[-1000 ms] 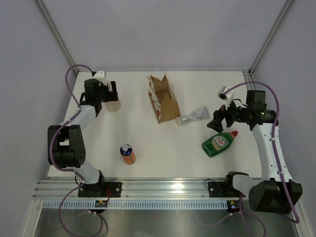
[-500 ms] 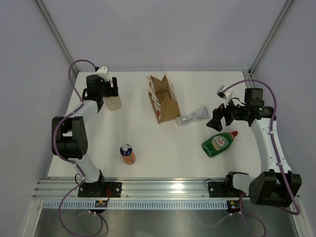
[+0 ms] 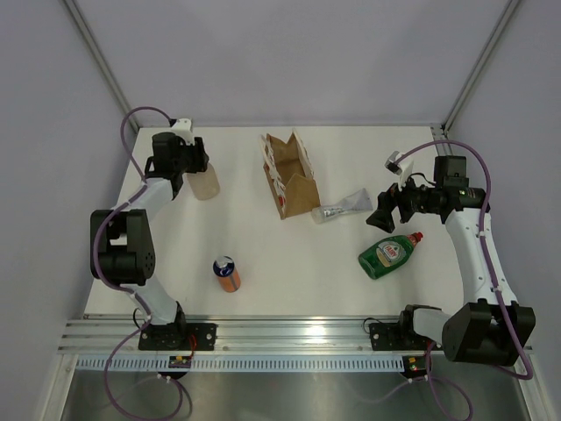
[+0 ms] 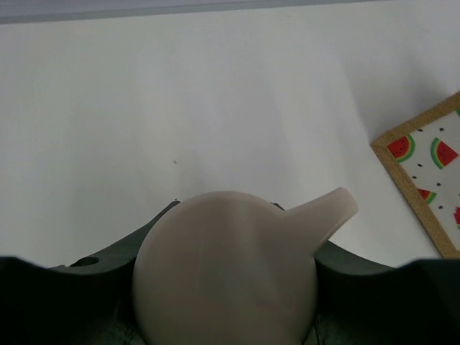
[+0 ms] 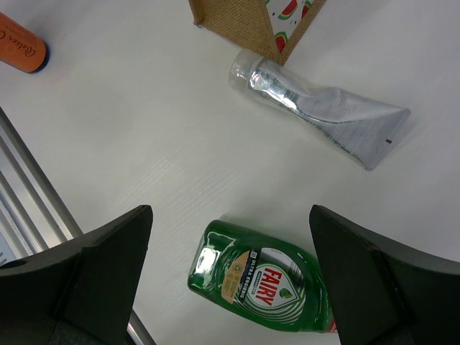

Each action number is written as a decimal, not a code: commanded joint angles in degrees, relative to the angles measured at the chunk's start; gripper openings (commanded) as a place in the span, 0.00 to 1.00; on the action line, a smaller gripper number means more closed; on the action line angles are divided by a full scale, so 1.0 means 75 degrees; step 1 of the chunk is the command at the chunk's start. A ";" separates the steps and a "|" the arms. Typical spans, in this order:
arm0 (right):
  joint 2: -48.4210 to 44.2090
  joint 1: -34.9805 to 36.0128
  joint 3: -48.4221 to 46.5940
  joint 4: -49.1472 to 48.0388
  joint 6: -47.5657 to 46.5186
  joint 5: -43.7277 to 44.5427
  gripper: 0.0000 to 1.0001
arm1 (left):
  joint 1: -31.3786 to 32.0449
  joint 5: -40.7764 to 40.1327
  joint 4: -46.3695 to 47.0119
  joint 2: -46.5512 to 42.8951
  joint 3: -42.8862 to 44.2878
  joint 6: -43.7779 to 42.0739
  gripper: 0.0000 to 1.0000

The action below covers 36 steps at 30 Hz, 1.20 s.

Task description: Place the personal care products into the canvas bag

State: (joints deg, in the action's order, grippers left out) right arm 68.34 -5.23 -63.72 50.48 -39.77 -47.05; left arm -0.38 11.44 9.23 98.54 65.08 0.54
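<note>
The beige pump-top soap bottle (image 3: 204, 181) stands at the back left of the table. My left gripper (image 3: 188, 167) is shut on it; in the left wrist view its pump head (image 4: 226, 273) fills the space between the dark fingers. The silvery squeeze tube (image 3: 344, 207) lies flat just right of the canvas bag (image 3: 289, 175), which stands open with its watermelon print showing (image 4: 431, 165). My right gripper (image 3: 384, 217) hovers open right of the tube (image 5: 323, 108), with nothing between its fingers.
A green Fairy dish-soap bottle (image 3: 388, 254) lies on its side below the right gripper (image 5: 230, 277). An orange can (image 3: 227, 273) stands near the front left. A metal rail (image 3: 280, 329) runs along the near edge of the table.
My left gripper has gone from open to shut on the soap bottle, nudging it slightly right. The right arm shifted a little at first, then held still.
</note>
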 commanded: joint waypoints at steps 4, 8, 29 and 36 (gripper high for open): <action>-0.0193 0.0007 -0.0058 -0.0074 0.0275 -0.0207 1.00 | 0.0484 0.0619 0.0047 -0.1700 0.0018 0.0935 0.00; -0.0205 0.0007 -0.0105 -0.0074 0.0416 -0.0348 1.00 | 0.0567 0.0630 -0.0165 -0.2368 -0.0122 0.1837 0.00; -0.0393 -0.0052 0.0024 0.0019 0.0404 -0.0255 0.99 | 0.2371 -0.0295 -0.0915 -0.3589 0.2208 0.3338 0.00; -0.0381 -0.0111 0.0059 -0.0086 0.0497 -0.0313 1.00 | 0.3120 -0.0119 -0.0833 -0.2418 0.3508 0.3492 0.00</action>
State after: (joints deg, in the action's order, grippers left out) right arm 66.57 -5.72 -63.53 50.48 -36.56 -47.70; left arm 19.86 10.61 -6.44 76.64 85.12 24.14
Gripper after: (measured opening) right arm 0.993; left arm 0.503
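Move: The pump bottle is already pinched at the neck in the left hand; the canvas bag it is meant for stands about 29 cm to that hand's right, level with it in reach, its middle some 8 cm lower. The silver tube lies roughly 45 cm right and 5 cm nearer the base, the orange can about 26 cm back and 9 cm right, both some 12 cm below. From the right hand, the bag is about 22 cm ahead, 19 cm left and 14 cm below. The pump bottle is carried up nearly 30 cm by the left hand, which keeps its grip on the neck, drawing back and right at first and then climbing as it goes on right, some 16 cm in all, to narrow the sideways gap to the bag. The wrist rolls its left side down about 25 degrees, tips the fingers up and turns slightly clockwise. ##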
